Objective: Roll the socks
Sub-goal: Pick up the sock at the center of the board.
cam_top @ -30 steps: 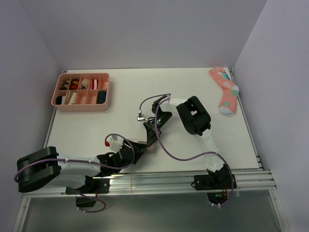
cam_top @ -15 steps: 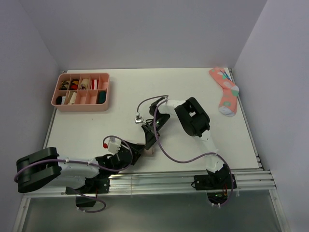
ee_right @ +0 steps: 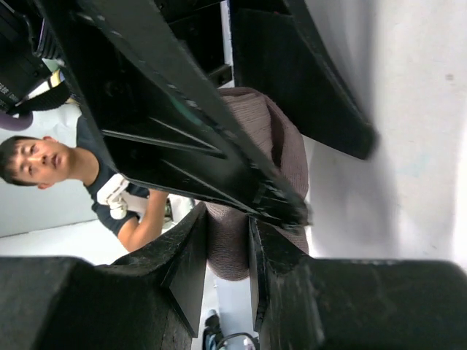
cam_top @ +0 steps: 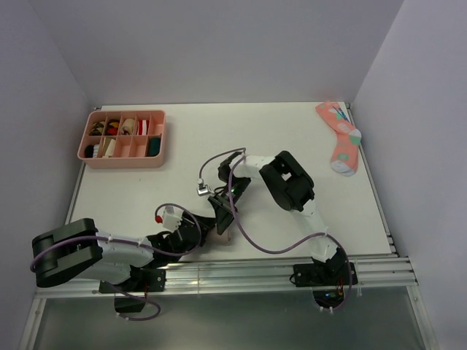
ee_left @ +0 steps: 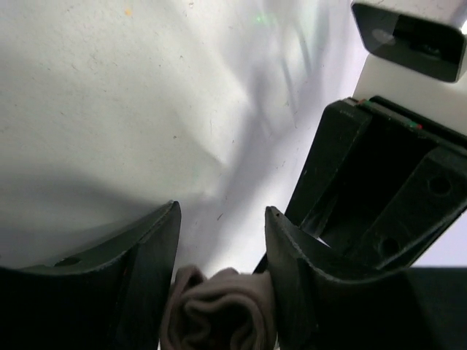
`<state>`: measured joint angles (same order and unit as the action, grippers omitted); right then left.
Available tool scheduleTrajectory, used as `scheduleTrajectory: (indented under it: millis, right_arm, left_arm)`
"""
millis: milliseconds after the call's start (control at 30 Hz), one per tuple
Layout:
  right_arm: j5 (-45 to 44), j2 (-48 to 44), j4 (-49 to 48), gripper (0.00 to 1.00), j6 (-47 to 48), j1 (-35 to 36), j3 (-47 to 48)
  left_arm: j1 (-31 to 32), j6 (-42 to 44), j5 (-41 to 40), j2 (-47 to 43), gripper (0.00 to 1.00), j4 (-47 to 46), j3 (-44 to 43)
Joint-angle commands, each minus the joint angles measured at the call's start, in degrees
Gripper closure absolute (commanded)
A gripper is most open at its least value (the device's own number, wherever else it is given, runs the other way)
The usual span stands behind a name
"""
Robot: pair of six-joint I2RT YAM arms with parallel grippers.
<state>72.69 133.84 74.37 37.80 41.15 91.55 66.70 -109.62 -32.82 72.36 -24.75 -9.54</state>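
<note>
The socks show as one rolled taupe-brown bundle [cam_top: 225,234] near the table's front edge, where both grippers meet. In the left wrist view the roll [ee_left: 219,313] fills the gap deep between my left gripper's [ee_left: 221,213] wide-set fingers and touches both. My right gripper [ee_right: 228,216] is pinched narrowly on an edge of the same roll [ee_right: 230,255] from the far side, and the left fingers [ee_right: 182,109] cross in front of it. From above, the left gripper [cam_top: 213,228] and right gripper [cam_top: 222,218] hide most of the bundle.
A pink divided tray [cam_top: 120,162] with small items stands at the back left. A coral-pink spotted sock [cam_top: 341,138] lies at the back right by the wall. Purple cables loop over both arms. The metal front rail [cam_top: 241,271] runs just in front of the grippers.
The right arm has moved slightly toward the front edge. The left gripper has stayed at the roll with its jaws slightly narrower.
</note>
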Motion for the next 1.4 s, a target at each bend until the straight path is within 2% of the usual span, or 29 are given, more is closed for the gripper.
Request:
scheduleTrajectory:
  millis: [0,133,167,233,333,433,600,633,700,767,900,1133,1267,1367]
  right_arm:
    - [1.9,-2.7,3.0,0.82,-1.7,0.5,0.6]
    - [1.0,-3.4,-0.8,0.83,-4.7,0.6,-0.1]
    - [0.5,-3.6,-1.8,0.83,-5.4,0.5,-0.5]
    - [-0.3,-4.5,-5.2,0.83,-8.3,0.5,-1.5]
    - [-2.2,-5.3,-9.0,0.83,-11.8,0.5,-2.6]
    - [-4.3,-6.4,-12.1,0.78,-14.3,0.5,-3.4]
    - [-10.0,-11.1,-20.0,0.61,-22.1,0.3,-5.5]
    - [-10.6,-11.3,-20.0,0.59,-22.5,0.1,-5.2]
    - [-11.6,-12.1,-19.5,0.55,-23.6,-0.3,-3.9]
    - [-12.7,-12.8,-19.7,0.54,-25.1,-1.2,-3.0]
    - [-16.7,-15.3,-21.8,0.5,-28.2,-3.4,-2.9]
    - [-19.0,-18.3,-21.8,0.47,-29.7,-5.9,-3.6]
    - [-18.5,-18.8,-20.8,0.45,-29.3,-7.0,-1.0]
    - [-14.3,-17.6,-18.3,0.42,-28.0,-9.1,2.6]
  left_arm:
    - [-0.3,1.5,0.0,1.6,0.45,0.7,0.7]
    - [-0.3,1.9,0.5,2.0,0.54,-0.2,0.7]
    - [-0.3,2.0,0.6,1.9,0.62,0.1,0.5]
    - [-0.3,2.7,0.7,1.7,0.67,0.0,0.5]
    - [-0.3,3.4,0.7,1.2,0.84,0.7,0.1]
    - [-0.3,4.5,0.5,0.7,1.0,1.1,-0.1]
    - [-0.3,6.8,-0.8,-0.3,1.0,-2.8,1.9]
    - [-0.3,8.0,-1.6,-0.5,1.0,-6.8,3.5]
    - [-0.3,8.5,-2.7,-0.8,1.0,-8.7,4.5]
    - [-0.3,11.2,-4.3,-1.4,1.0,-12.2,5.7]
    - [-0.3,14.3,-7.4,-4.1,1.0,-12.6,5.8]
    - [-0.9,24.1,-14.9,-10.0,1.0,-22.4,10.9]
    - [-3.3,30.3,-13.9,-14.2,1.0,-25.7,11.7]
    - [-6.8,34.9,-8.4,-17.1,1.0,-27.4,12.3]
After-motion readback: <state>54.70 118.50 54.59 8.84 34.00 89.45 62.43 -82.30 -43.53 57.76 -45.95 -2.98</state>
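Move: The rolled brown sock already sits between the left hand's open fingers and is still pinched by the right hand. Its middle lies about 2 cm right of the left hand's point, 1 cm back and 1 cm lower. From the right hand it is about 2 cm to the left, 1 cm back and 1 cm lower. The board stays clear around it; the organizer box is far off, roughly 31 cm ahead and 33 cm left of the left hand. Around the sock roll the left fingers close and grip, while the right keeps its pinch, then opens and comes free of the roll, drawing forward some 8 cm and rising about 3 cm as it turns. The left sinks slightly, shifts a little left, then carries the sock up about 10 cm, also forward and left, fingertips tilting up some 25 degrees. ##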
